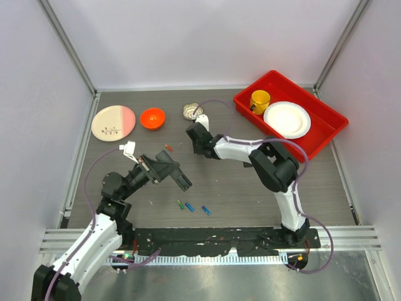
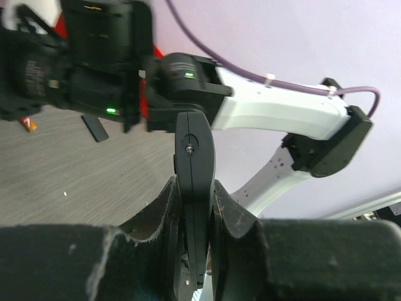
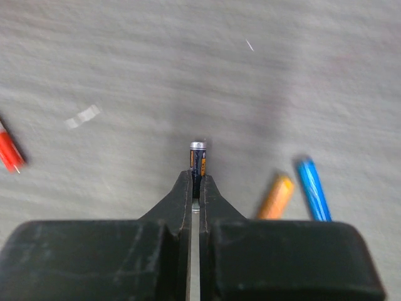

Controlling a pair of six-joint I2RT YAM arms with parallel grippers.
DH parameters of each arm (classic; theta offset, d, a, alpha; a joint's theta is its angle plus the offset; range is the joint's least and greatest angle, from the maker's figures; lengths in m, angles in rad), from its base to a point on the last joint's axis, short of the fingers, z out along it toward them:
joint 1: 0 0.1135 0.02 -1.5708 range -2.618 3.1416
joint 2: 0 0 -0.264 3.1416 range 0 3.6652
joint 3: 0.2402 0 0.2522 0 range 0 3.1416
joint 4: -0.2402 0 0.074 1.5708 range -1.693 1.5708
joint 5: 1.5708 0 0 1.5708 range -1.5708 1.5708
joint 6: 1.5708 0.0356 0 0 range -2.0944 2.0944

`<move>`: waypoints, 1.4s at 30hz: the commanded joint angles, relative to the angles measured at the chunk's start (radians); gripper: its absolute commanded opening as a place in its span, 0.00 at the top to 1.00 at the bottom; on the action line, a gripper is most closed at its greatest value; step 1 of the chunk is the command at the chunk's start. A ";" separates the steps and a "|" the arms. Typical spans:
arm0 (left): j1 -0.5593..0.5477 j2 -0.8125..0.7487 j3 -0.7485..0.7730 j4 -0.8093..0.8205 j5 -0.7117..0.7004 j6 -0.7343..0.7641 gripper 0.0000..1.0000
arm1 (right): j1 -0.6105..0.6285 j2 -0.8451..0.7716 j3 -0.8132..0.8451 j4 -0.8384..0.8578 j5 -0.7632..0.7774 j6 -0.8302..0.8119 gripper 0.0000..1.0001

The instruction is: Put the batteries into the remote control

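My left gripper (image 1: 155,167) is shut on the remote control (image 1: 173,173), a slim black bar held above the table left of centre. In the left wrist view the remote (image 2: 193,157) stands edge-on between the closed fingers of the left gripper (image 2: 193,191). My right gripper (image 1: 193,133) hovers at mid table, shut on a dark blue and orange battery (image 3: 198,158) that sticks out past the tips of the right gripper (image 3: 195,183). Loose batteries lie on the table: a green one (image 1: 180,204), three blue ones (image 1: 189,207) and an orange one (image 1: 168,147).
A red tray (image 1: 328,134) at back right holds a yellow cup (image 1: 260,100) and a white plate (image 1: 287,119). An orange bowl (image 1: 152,118), a pink and cream plate (image 1: 113,122) with a printed twig pattern, and a small patterned dish (image 1: 190,111) sit at the back.
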 commanded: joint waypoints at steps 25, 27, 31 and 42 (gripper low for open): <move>-0.166 0.410 -0.077 0.681 -0.008 -0.052 1.00 | 0.001 -0.989 -0.736 -0.099 -0.223 -0.079 0.99; -0.168 0.450 -0.069 0.752 -0.003 -0.080 1.00 | 0.001 -1.006 -0.736 -0.103 -0.258 -0.077 0.99; -0.169 0.533 -0.039 0.850 0.050 -0.123 1.00 | 0.001 -1.009 -0.734 -0.106 -0.309 -0.077 0.99; -0.171 0.550 -0.046 0.901 0.075 -0.141 1.00 | 0.001 -1.018 -0.719 -0.131 -0.306 -0.077 0.99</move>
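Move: The open remote control, clamped in the left hand, has its middle roughly 22 cm back, 3 cm left and 21 cm above the right hand, which already holds the dark battery; from the left hand it is about 2 cm right and 1 cm back. On the table, 2 cm below the right hand, an orange battery lies level and 5 cm right, a blue one 7 cm right and 1 cm ahead. Right hand carries the battery back 18 cm, right 11 and up 10 towards the remote, which left shifts rightward. ##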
